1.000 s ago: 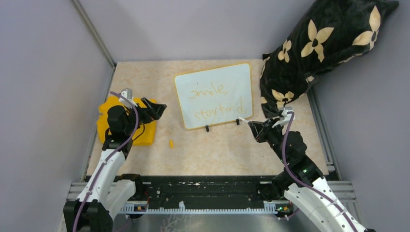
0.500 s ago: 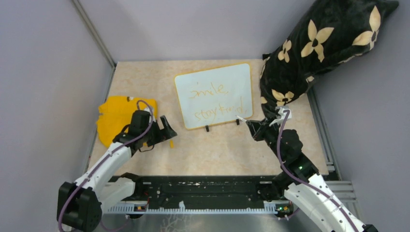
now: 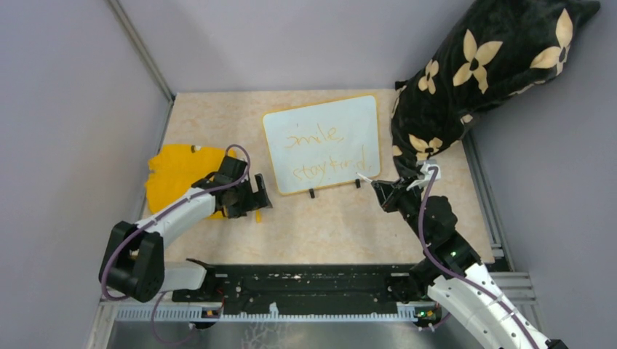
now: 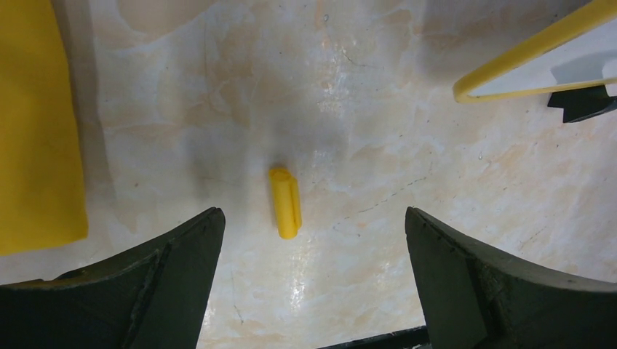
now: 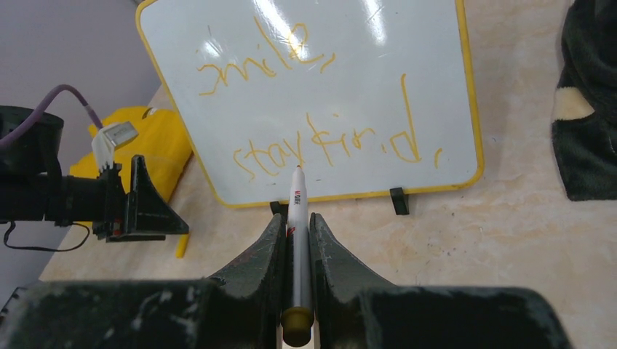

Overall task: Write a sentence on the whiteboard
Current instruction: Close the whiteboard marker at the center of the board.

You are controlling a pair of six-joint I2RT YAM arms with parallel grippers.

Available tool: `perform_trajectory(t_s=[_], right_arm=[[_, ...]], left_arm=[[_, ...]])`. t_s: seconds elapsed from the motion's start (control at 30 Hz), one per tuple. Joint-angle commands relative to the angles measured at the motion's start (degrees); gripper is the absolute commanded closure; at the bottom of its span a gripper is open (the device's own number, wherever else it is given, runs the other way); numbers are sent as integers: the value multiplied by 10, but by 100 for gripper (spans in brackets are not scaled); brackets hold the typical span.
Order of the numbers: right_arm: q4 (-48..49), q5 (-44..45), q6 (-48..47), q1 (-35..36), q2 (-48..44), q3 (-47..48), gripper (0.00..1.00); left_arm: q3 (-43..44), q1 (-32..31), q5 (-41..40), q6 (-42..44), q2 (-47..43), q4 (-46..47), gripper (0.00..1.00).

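Observation:
The whiteboard point(image 3: 353, 120) lies at the middle back, its two black feet toward me. The sentence point(image 3: 324, 153), faint orange cursive "smile" above "stay tired", also shows in the right wrist view point(image 5: 327, 145). My right gripper point(image 3: 382, 190) is shut on a white marker point(image 5: 297, 211), whose tip is just off the board's near right edge. My left gripper point(image 3: 256, 200) is open and hovers low over a small yellow marker cap point(image 4: 285, 202) lying on the table between its fingers point(image 4: 182, 269). The board's corner point(image 4: 535, 49) shows at the upper right of the left wrist view.
A flat yellow cloth point(image 3: 174, 174) lies at the left, beside my left arm. A black pillow with cream flowers point(image 3: 487, 73) leans at the back right, close to the board's right edge. Grey walls enclose the table.
My left gripper has swung off the yellow cloth, rightward and toward me, and now sits open over the yellow cap. The right gripper and marker have barely moved.

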Motion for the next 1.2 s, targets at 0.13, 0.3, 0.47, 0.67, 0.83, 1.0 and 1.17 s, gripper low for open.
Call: perform_trajectory(t_s=[0.13, 0.3, 0.47, 0.67, 0.83, 1.0, 1.17], right_arm=[[22, 4, -10, -6, -6, -3, 100], [29, 2, -10, -5, -5, -6, 100], [30, 2, -11, -6, -4, -6, 100], [28, 0, -11, -5, -5, -4, 100], [28, -1, -11, -5, -6, -5, 100], [27, 0, -11, -6, -14, -9, 100], [23, 1, -9, -5, -20, -8, 100]], left_arm=[[30, -5, 14, 27, 42, -26, 8], [42, -19, -28, 43, 61, -53, 16], [58, -44, -76, 46, 80, -66, 28], [65, -63, -105, 39, 110, -68, 36], [70, -67, -112, 35, 129, -64, 41], [69, -67, -121, 29, 133, -61, 48], [56, -70, -117, 12, 137, -49, 54]])
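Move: The yellow marker cap lies under the left hand, about 6 cm down and 2 cm back, level sideways. From that hand, the whiteboard's middle is some 18 cm ahead and 17 cm right, and the middle of the yellow cloth 7 cm ahead and 18 cm left. The right hand, still holding the open marker, has the cap about 27 cm to its left, roughly 1 cm back and 24 cm below. No grip on the yellow cap yet: the left hand sinks almost straight down towards it, about 3 cm, slowing to a near stop. On the way its wrist rolls some 15 degrees, left side rising, to bring the fingers more upright, and they close from wide open to about half, one either side of the cap. The right hand holds the marker still. ##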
